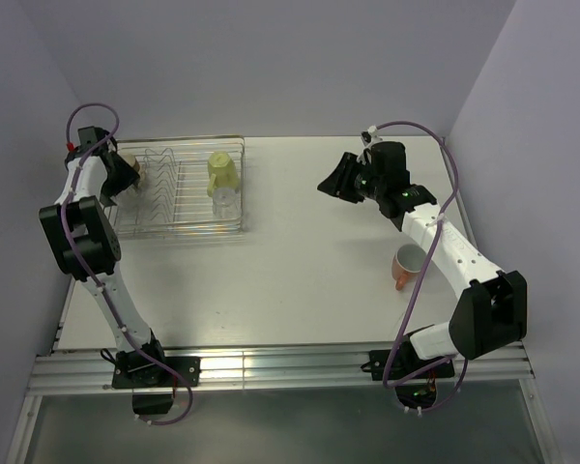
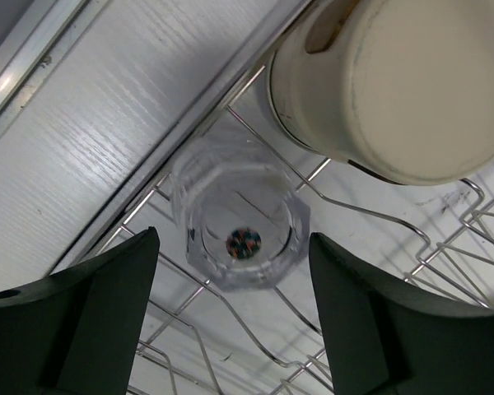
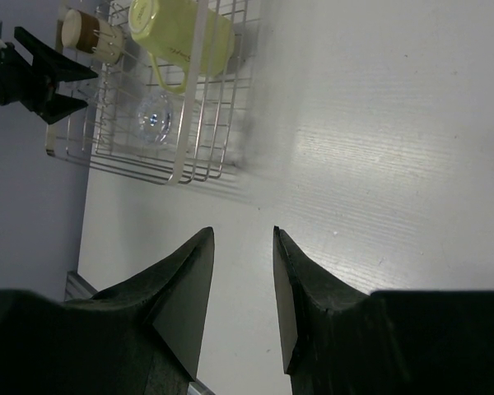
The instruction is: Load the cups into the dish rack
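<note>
The dish rack (image 1: pixel 164 228) stands at the back left of the table. In it lie a pale yellow-green mug (image 1: pixel 222 169) (image 3: pixel 181 33), a clear glass (image 1: pixel 226 203) (image 3: pixel 154 115) just in front of the mug, and a brown cup (image 1: pixel 128 159) (image 3: pixel 90 33) with a cream base (image 2: pixel 403 82) at the left end. My left gripper (image 1: pixel 128 180) (image 2: pixel 233 239) hangs open over that end, and a second clear glass (image 2: pixel 240 222) sits on the wires between its fingers, touching neither. An orange mug (image 1: pixel 404 266) rests on the table under the right arm. My right gripper (image 1: pixel 333 184) (image 3: pixel 242 230) hovers open and empty.
Grey walls close in the table on the left, back and right. Aluminium rails (image 1: pixel 271 367) run along the near edge by the arm bases. Purple cables loop off both arms. The rack's thin wires (image 2: pixel 354 206) rise beside my left fingers.
</note>
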Motion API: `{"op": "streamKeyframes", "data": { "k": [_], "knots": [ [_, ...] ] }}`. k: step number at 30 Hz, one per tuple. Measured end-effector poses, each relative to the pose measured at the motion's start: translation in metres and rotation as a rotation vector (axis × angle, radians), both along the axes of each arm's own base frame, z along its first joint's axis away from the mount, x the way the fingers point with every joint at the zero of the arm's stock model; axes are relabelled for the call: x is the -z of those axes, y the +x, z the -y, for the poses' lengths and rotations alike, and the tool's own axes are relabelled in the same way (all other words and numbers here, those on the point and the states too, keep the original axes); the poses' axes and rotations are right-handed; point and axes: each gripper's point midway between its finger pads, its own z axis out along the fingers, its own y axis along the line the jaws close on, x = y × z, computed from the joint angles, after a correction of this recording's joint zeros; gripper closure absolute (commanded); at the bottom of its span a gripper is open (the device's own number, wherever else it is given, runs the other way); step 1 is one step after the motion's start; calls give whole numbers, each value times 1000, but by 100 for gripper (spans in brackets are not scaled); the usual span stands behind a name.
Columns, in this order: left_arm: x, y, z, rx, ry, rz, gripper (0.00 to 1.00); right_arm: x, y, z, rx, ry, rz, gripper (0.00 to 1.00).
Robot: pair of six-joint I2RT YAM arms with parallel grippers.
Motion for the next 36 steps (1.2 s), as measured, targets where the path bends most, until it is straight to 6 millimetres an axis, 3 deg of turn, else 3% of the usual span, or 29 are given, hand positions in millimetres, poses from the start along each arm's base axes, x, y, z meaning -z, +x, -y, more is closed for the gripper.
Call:
{"op": "streamKeyframes", "data": {
  "k": [14,28,30,32,36],
  "knots": [
    [-6,0,4,12,-9,15,20,0,0,0,-1,0,-1,58],
    [-116,-13,22,60,20,242,21,11,-3,11,43,-53,-37,59],
    [-133,-20,36,85,34,272,21,16,-6,20,79,-87,-57,59],
    [-160,-29,69,149,48,330,20,21,-8,31,125,-128,-75,60],
    [-224,-57,185,408,29,527,20,20,-21,56,220,-205,-94,59]
  ]
}}
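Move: The last cup, the orange one, stands roughly 21 cm to the right hand's right, 9 cm back towards the base and 19 cm below it. From the left hand it lies about 78 cm right, 20 cm back and 4 cm lower; the released glass is still between its open fingers, 1 cm ahead and 3 cm down, with the brown-and-cream cup some 6 cm ahead and 4 cm right, about level in height. Open left hand rises 20-odd cm off the glass, then rightward; the right eases rightward towards the orange cup. ##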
